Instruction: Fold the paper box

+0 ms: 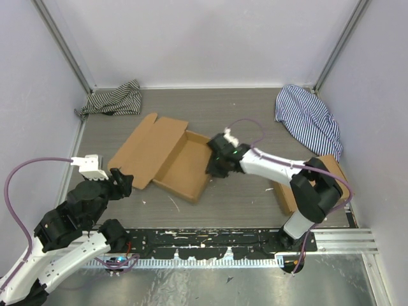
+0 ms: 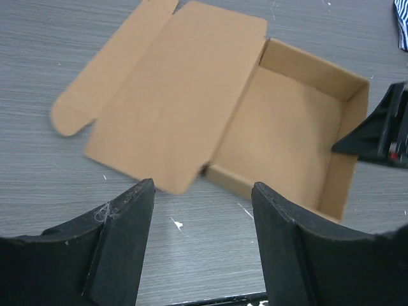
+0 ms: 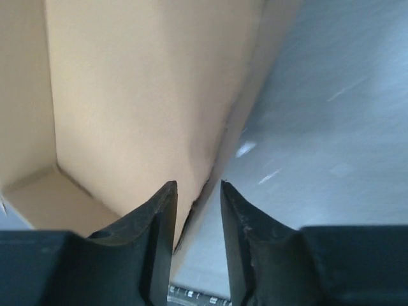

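The paper box lies mid-table as a shallow brown tray with its walls standing, and its lid and rounded tab are spread flat to the left. My right gripper is at the tray's right wall. In the right wrist view the narrowly parted gripper straddles that wall of the box, which runs close by the left finger. My left gripper is open and empty, just short of the lid's near corner. The left wrist view shows that gripper, the box and the right gripper.
A second brown cardboard box sits at the right under my right arm. Striped cloths lie at the back left and back right. White walls close in the table on three sides. Small white scraps dot the grey surface.
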{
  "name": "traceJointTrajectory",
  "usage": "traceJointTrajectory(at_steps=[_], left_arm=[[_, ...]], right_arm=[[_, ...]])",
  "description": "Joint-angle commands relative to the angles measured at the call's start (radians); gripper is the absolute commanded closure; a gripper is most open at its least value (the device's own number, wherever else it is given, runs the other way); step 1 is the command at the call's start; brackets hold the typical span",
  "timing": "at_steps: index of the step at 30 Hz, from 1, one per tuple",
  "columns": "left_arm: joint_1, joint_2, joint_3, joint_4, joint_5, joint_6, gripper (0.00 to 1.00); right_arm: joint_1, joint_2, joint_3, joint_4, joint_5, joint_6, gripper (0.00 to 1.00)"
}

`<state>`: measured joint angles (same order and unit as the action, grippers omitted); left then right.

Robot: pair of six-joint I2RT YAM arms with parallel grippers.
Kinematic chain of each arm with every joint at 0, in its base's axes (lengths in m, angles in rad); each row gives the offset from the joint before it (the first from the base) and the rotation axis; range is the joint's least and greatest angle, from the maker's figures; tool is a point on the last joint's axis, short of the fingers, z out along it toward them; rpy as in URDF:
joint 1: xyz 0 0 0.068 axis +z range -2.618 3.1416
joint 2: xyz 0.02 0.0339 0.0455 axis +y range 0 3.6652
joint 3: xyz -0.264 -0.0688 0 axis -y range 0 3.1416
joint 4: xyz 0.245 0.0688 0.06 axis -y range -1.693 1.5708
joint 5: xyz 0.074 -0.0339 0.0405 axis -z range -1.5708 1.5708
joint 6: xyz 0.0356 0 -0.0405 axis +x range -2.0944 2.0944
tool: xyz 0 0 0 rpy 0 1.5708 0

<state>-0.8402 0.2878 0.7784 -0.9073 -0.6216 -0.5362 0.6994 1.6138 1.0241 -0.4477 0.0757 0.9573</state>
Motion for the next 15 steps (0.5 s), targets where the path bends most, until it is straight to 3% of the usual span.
traceJointTrajectory(at_steps=[1,5,7,9,12,15], left_arm=[[0.001,0.0,-0.013,-0.009,-0.001,-0.002,0.31],[0.001,-0.007,-0.013,-0.012,-0.006,-0.005,0.32],[0.001,-0.009,-0.015,-0.011,-0.004,-0.006,0.32],[0.002,-0.01,-0.015,-0.009,-0.001,-0.005,0.32],[0.003,-0.009,-0.016,-0.008,0.003,-0.006,0.32],[0.002,-0.004,-0.017,-0.007,0.004,-0.004,0.31]], right_arm=[[0.211,-0.041,0.115,-0.089,0.125,0.213,0.56],[0.27,-0.053,0.205,-0.158,0.268,0.09,0.48],[0.27,-0.097,0.216,-0.086,0.319,-0.151,0.45],[0.265,-0.114,0.266,-0.068,0.353,-0.348,0.28],[0.215,-0.075,0.372,-0.069,0.31,-0.59,0.17],[0.098,0.001,0.466,-0.07,0.119,-0.694,0.16]])
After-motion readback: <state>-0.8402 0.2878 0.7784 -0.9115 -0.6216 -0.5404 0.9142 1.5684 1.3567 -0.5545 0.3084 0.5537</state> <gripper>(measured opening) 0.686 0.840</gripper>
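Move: Between the right hand's part-open fingers stands the paper box's right wall, its middle about 2 cm to the left. The box's own middle lies some 9 cm left and 4 cm ahead. Beyond it spreads the flat lid panel, roughly 21 cm left and 10 cm ahead; the brown carton is about 34 cm right and 4 cm back. From the left hand, that wall is about 11 cm ahead, 22 cm right and 17 cm below. Sweeping left and back by about 8 and 6 cm, the right hand carries on the box's turn with the right wall between its fingertips, already starting to rise. It then climbs steeply to about 12 cm higher and comes forward again, fingers spreading wide and clear of the wall, wrist tipping the fingertips up and forward while turning counter-clockwise. ##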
